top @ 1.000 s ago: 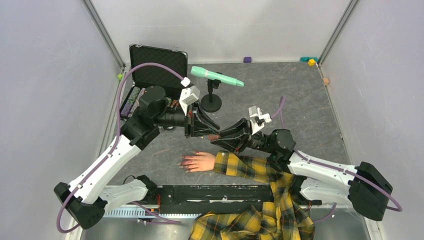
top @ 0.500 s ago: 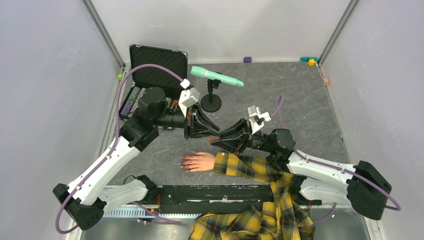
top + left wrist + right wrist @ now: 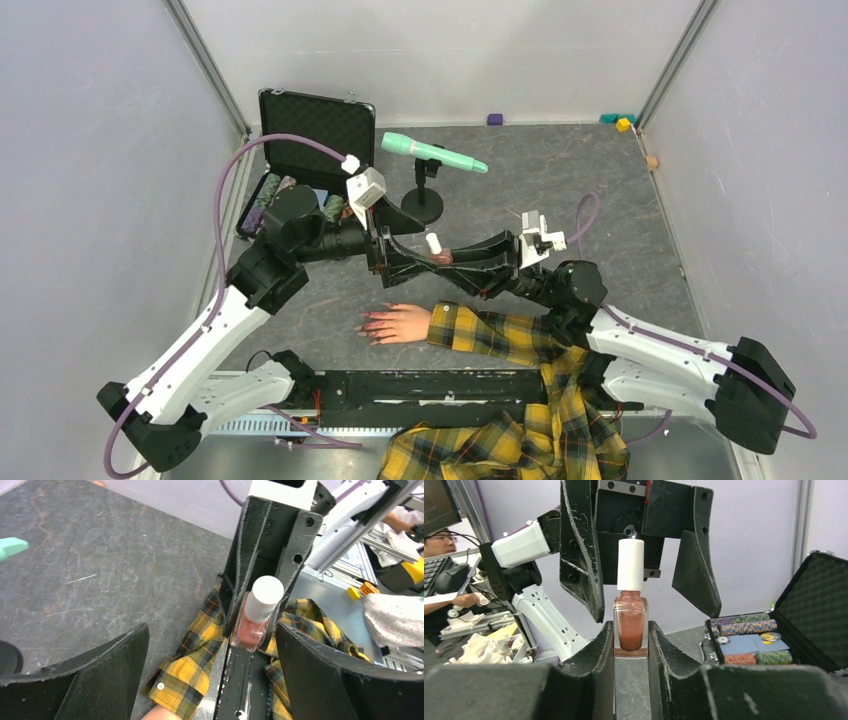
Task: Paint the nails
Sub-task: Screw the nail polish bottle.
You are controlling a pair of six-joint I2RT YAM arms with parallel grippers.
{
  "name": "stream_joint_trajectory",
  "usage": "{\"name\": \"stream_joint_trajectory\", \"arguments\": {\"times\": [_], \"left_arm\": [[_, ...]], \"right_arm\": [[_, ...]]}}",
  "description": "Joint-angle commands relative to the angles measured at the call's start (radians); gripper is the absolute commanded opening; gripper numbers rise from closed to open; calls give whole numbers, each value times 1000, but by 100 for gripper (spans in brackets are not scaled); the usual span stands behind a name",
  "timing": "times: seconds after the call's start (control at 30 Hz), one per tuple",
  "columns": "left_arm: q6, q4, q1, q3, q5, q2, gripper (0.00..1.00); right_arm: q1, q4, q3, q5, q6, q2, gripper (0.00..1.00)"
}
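The pale mannequin hand (image 3: pixel 402 322) lies flat on the grey table, its red nails (image 3: pixel 369 324) pointing left and a yellow plaid sleeve (image 3: pixel 490 335) behind it. My right gripper (image 3: pixel 630 630) is shut on a small polish bottle (image 3: pixel 630 620) with a white cap (image 3: pixel 630 565) and holds it upright in the air above the hand. The bottle also shows in the top view (image 3: pixel 434 246). My left gripper (image 3: pixel 211 630) is open wide and faces the bottle (image 3: pixel 252 625), its fingers on either side of the cap without touching it.
An open black case (image 3: pixel 312 128) with poker chips (image 3: pixel 749 640) stands at the back left. A mint microphone (image 3: pixel 432 153) on a black stand is behind the grippers. Small coloured blocks (image 3: pixel 623 124) lie by the far wall. The plaid shirt hangs over the front rail (image 3: pixel 420 385).
My right gripper has lifted the bottle up and to the right, levelling out. My left arm has drawn back left, and the white cap now shows between its fingers.
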Motion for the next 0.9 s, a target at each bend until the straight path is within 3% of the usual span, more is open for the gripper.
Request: {"name": "stream_joint_trajectory", "arguments": {"times": [0.0, 0.17, 0.33, 0.63, 0.77, 0.87], "left_arm": [[18, -15, -1, 53, -98, -30, 100], [21, -30, -1, 102, -91, -14, 100], [-101, 112, -2, 122, -70, 29, 100], [-228, 129, -1, 123, -229, 144, 96], [-267, 116, -1, 79, -329, 154, 99], [-265, 115, -1, 69, -339, 159, 95]], "right_arm": [[-5, -47, 20, 62, -89, -57, 0], [-5, -108, 4, 104, -160, -101, 0], [-5, -178, -18, 203, -235, -136, 0], [15, -278, -31, 509, -305, -111, 0], [36, -289, -12, 561, -321, -72, 0], [62, -307, 14, 591, -342, -37, 0]]}}
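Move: The capped nail polish bottle stands about 3 cm back from the left hand and 2 cm to its right, roughly level, between its spread, open fingers; the right hand already grips it, its middle about 1 cm above that hand's point. From the left hand, the microphone on its stand is some 27 cm straight ahead and about 20 cm lower, and the mannequin hand lies roughly 32 cm below, 2 cm back and 3 cm left. With its fingers already wide open and staying so, the left hand backs off from the white cap, first rising over 4 cm, then swinging forward and sinking back to about its old height, some 7 cm farther out towards the microphone and a little to the right, turning counter-clockwise as it goes. The right hand keeps its pinch on the bottle's glass body and carries it forward about 8 cm, sinking some 6 cm and drifting right, mostly in the later part, while it turns roughly 30 degrees clockwise. ##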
